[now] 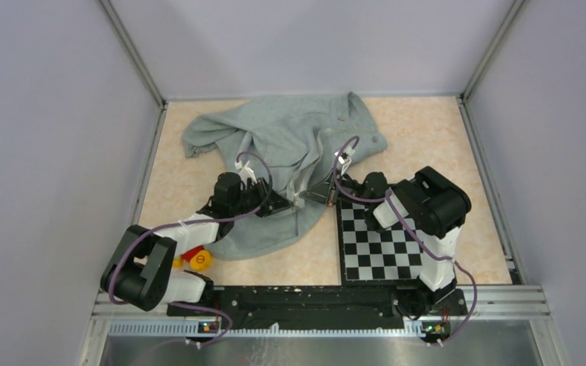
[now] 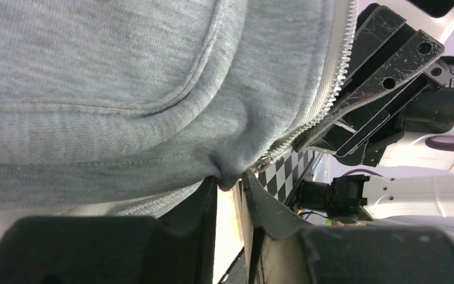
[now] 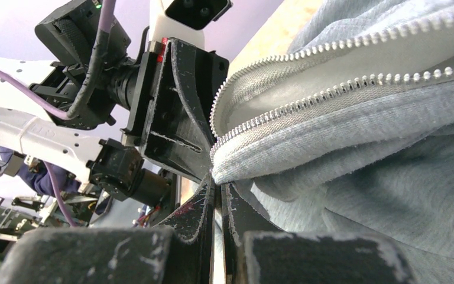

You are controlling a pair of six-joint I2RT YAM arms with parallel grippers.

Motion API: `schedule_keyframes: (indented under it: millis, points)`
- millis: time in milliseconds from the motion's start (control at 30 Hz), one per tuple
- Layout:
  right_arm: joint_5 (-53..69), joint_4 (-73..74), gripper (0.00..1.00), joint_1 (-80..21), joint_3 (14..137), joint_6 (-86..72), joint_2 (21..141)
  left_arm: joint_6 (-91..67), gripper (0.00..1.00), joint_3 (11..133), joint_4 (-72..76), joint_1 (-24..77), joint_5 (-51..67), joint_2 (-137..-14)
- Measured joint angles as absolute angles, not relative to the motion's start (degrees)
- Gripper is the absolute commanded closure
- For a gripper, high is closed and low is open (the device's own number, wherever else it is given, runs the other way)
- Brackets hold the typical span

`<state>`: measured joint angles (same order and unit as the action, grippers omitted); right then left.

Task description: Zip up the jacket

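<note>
The light grey-green jacket (image 1: 290,137) lies crumpled at the table's middle and back, its lower hem toward me. My left gripper (image 1: 288,203) and right gripper (image 1: 319,195) meet tip to tip at the hem end of the white-taped zipper. In the left wrist view the left gripper (image 2: 230,180) pinches a fold of the jacket (image 2: 124,89) beside the metal zipper slider (image 2: 263,163). In the right wrist view the right gripper (image 3: 217,180) is shut on the jacket's (image 3: 378,165) zipper edge. The two rows of zipper teeth (image 3: 331,83) run apart.
A black-and-white chessboard (image 1: 385,244) lies at the right front, partly under the right arm. A yellow and red object (image 1: 196,259) sits by the left arm's base. Metal rails and grey walls bound the table on three sides.
</note>
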<state>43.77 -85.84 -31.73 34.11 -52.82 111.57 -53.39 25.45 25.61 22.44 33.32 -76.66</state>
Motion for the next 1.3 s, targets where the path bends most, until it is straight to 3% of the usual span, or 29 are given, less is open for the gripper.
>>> schedule_keyframes:
  millis: [200,367,700,833,900,1133,1300]
  points:
    - [43.59,-85.84,1.0,-31.73,34.11,-52.82,111.57,-52.27,0.99,25.43,27.31,22.44,33.87,-76.64]
    - [43.42,-85.84,1.0,-31.73,34.11,-53.1,111.57,-50.98,1.0,24.62,28.67,22.44,34.59,-75.94]
    - [40.34,-85.12,0.71,-31.73,34.11,-53.17,111.28,-48.86,1.0,23.38,28.71,22.44,34.63,-74.02]
    - [36.27,-74.83,0.62,-31.73,34.11,-49.28,107.53,-48.03,1.0,22.63,28.64,22.44,34.72,-74.13]
    - [33.71,-68.53,0.52,-31.75,34.26,-46.92,105.51,-47.77,1.0,22.63,28.62,22.37,35.09,-74.43]
    - [30.22,-46.76,0.48,-31.79,36.18,-39.42,102.32,-46.72,1.0,22.72,26.3,21.08,37.91,-76.88]
    - [24.67,-25.91,0.44,-32.71,39.09,-28.95,92.79,-46.83,1.0,22.74,26.57,19.64,41.43,-78.76]
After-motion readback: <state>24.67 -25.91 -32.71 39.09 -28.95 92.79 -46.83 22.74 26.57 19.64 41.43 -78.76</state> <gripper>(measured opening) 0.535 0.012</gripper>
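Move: The jacket's bottom corner, a grey fold with the zip's lower end, already lies between the left hand's part-open tips, about 1 cm ahead and 1 cm right. The zip slider is roughly 1 cm ahead and 2 cm right of that hand. From the right hand, still gripping the same corner, the slider is about 2 cm left, 1 cm back and 1 cm lower; the checkerboard's middle lies some 25 cm right, 10 cm back and well below. The left fingers shut the rest of the way and pinch the jacket's bottom corner beside the slider; then the right fingers open about halfway and let go of it. The right hand leaves the slider, sinking some 7 cm and easing up a little at the end, drawing about 4 cm right and slightly forward as its fingers tip down some 30 degrees. The left keeps its pinch, rises a centimetre, then draws back and down about 2 cm overall. ##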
